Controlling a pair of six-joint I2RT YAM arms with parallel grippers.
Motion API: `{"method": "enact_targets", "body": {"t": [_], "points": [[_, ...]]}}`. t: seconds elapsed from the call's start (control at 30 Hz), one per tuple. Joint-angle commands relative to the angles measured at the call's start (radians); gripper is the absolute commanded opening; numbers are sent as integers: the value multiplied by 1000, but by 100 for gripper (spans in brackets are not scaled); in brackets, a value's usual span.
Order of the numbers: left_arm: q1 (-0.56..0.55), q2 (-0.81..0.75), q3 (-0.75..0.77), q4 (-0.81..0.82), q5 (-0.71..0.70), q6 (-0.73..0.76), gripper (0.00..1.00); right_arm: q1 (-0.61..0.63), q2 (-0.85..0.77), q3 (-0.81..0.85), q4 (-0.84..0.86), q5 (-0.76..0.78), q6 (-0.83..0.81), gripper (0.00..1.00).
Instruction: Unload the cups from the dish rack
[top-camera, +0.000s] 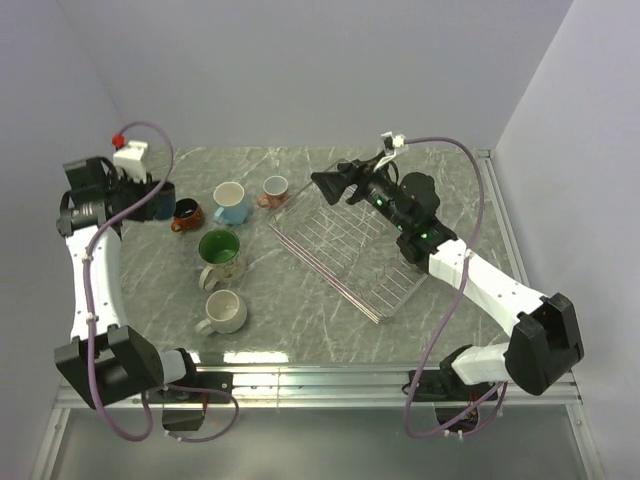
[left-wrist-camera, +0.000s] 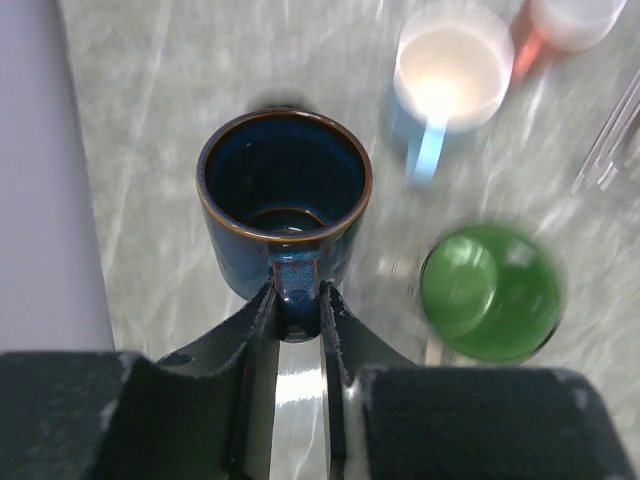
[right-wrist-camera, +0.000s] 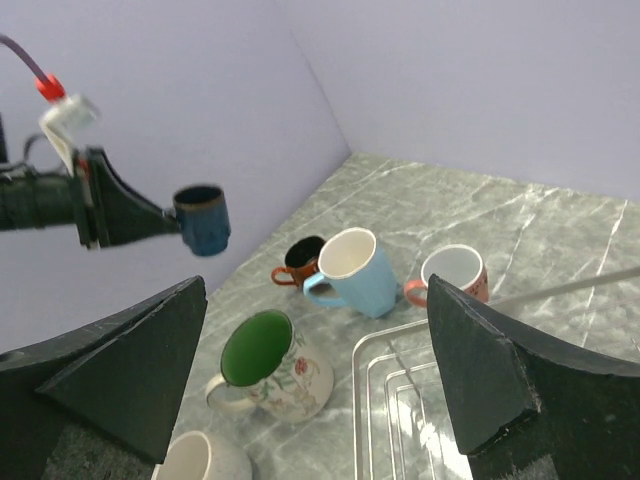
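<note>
My left gripper (top-camera: 150, 197) is shut on the handle of a dark blue cup (left-wrist-camera: 285, 190), held upright above the table's far left; the same cup (right-wrist-camera: 203, 220) shows in the air in the right wrist view. On the table stand an orange-red cup (top-camera: 185, 213), a light blue cup (top-camera: 232, 203), a small pinkish cup (top-camera: 274, 188), a floral cup with a green inside (top-camera: 219, 253) and a white cup (top-camera: 224, 312). The wire dish rack (top-camera: 345, 250) lies right of them, with no cup showing in it. My right gripper (top-camera: 325, 182) hangs open over the rack's far corner, holding nothing.
The left wall stands close behind the held cup. The standing cups cluster between the left arm and the rack's left edge (right-wrist-camera: 362, 400). The right arm (top-camera: 470, 275) stretches over the rack's right side.
</note>
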Motion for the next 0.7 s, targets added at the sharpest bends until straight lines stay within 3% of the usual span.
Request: {"method": "enact_targets", "body": {"t": [0.0,0.23,0.4,0.53,0.67], "points": [[35,-55,-126,27,64,175,0,-4,-59,-56,77,-18,12,97],[147,-127,-413,282,219,240,0,-3,-205,-191,77,14,17,97],[162,-166,-585,547,271,278,0,4,-347,-289,57,91,8,97],[171,-182,-691,621,391,347,0,11,-442,-328,7,126,-8,97],[171,-196,-781,742,422,375,0,13,-530,-372,-10,166,-11,97]]}}
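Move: The left hand holds the blue cup by its handle above its bare spot, which lies about 2 cm back, 2 cm right and 18 cm below. The orange cup is 4 cm ahead and 3 cm right, the green cup 4 cm back and 11 cm right, and the light-blue cup 6 cm ahead and 13 cm right, all well below. From the right hand, the spot is some 38 cm left, 2 cm back and 27 cm down. Left hand lowers the still-pinched blue cup some 15 cm and back, beside the green cup; right withdraws back and right. ##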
